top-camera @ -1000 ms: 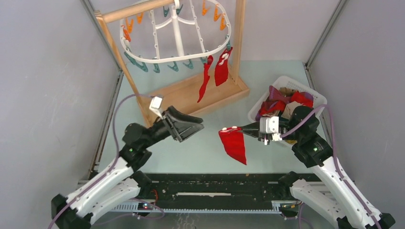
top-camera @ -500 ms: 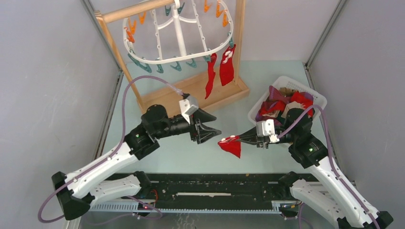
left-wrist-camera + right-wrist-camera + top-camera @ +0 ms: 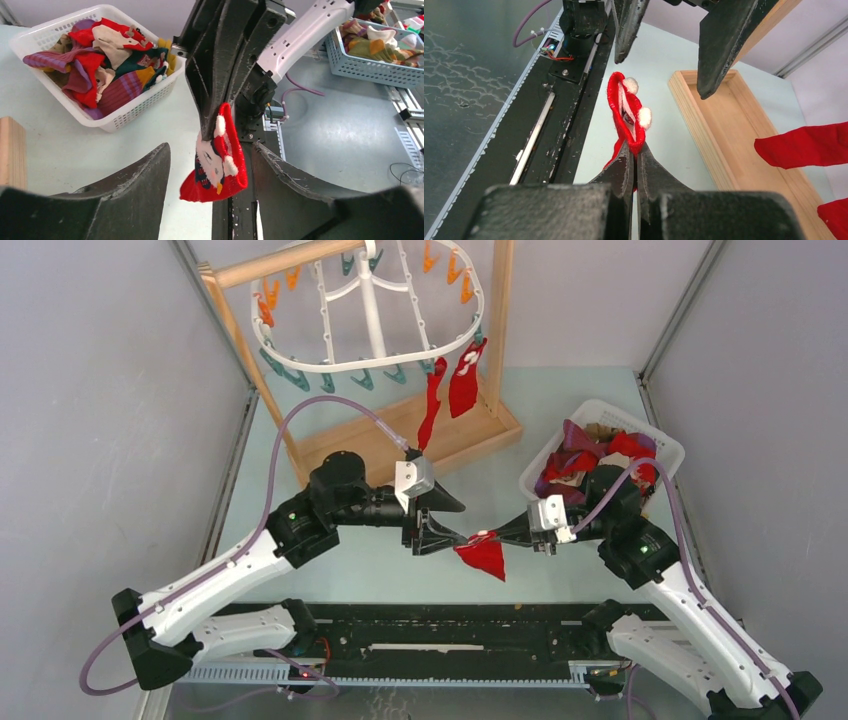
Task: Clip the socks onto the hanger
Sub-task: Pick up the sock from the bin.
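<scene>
A red sock with a white penguin pattern (image 3: 485, 552) hangs by its cuff from my right gripper (image 3: 497, 534), which is shut on it. In the right wrist view the pinched cuff (image 3: 625, 107) loops out past the gripper (image 3: 635, 149). My left gripper (image 3: 447, 524) is open, and its two fingers straddle the sock (image 3: 220, 162) without touching it. The white oval hanger (image 3: 365, 362) hangs from the wooden stand at the back. Two red socks (image 3: 466, 378) are clipped at its right front rim. More socks (image 3: 585, 462) lie in the basket.
The wooden stand's tray base (image 3: 400, 440) sits behind the grippers, its post (image 3: 497, 325) beside the hung socks. A white basket (image 3: 655, 443) stands at the right. A blue basket (image 3: 370, 70) of socks shows off the table in the left wrist view.
My left arm has swung right and forward from beside the stand, bringing its fingers around the sock's cuff and narrowing them a little. The right gripper moved slightly down with the sock.
</scene>
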`<state>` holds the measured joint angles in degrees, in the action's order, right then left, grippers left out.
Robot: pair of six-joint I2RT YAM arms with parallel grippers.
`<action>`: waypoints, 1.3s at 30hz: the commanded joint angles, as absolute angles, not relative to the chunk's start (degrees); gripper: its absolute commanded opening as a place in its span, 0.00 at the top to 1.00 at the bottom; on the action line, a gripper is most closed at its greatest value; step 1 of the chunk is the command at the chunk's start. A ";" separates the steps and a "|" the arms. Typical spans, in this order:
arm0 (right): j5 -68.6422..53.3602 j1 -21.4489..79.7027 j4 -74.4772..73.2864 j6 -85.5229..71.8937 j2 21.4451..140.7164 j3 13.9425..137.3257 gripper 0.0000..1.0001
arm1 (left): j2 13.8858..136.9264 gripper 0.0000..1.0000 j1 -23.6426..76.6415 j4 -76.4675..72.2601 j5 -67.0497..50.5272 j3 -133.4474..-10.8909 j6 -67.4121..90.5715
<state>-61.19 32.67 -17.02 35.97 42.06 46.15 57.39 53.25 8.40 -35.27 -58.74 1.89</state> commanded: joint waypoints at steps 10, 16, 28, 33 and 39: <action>-61.35 33.40 -18.52 38.65 42.31 47.90 1.00 | 61.17 0.44 56.71 13.66 -35.03 -65.41 -2.90; -61.27 33.49 -18.80 39.02 42.27 47.91 1.00 | 62.29 0.60 57.61 16.13 -33.96 -66.72 -3.94; -61.26 33.96 -19.77 40.26 42.35 48.37 1.00 | 64.08 0.62 57.87 19.94 -32.70 -68.56 -4.47; -61.27 34.44 -20.04 40.68 42.39 48.38 1.00 | 64.94 0.75 58.27 21.38 -31.70 -69.33 -5.16; -60.97 34.54 -20.08 40.96 42.32 48.43 1.00 | 64.42 1.00 58.27 23.04 -27.95 -69.66 -4.21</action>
<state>-60.69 34.04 -20.45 40.03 42.54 46.17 64.99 57.98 21.67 -31.35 -65.49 -4.16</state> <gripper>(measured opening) 0.011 0.015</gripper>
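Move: The cuff of the red sock, pinched in the right fingertips, lies about 3 cm below the left hand, 2 cm to its right and 1 cm back; from the right hand it stands some 2 cm to the left, about level. From the left hand, the sock bin is roughly 17 cm ahead, 28 cm right and 25 cm below. The wooden tray is some 23 cm ahead, 9 cm left and 30 cm below. Downward by about 4 cm, easing 1.5 cm to the right and a little back in its first half, the left hand comes onto the sock cuff beside the right fingertips, its fingers tipping some 10 degrees lower. They close in stages from about two-thirds open and pinch the cuff near its white trim; the right hand keeps its grip, sinking about 1 cm. ##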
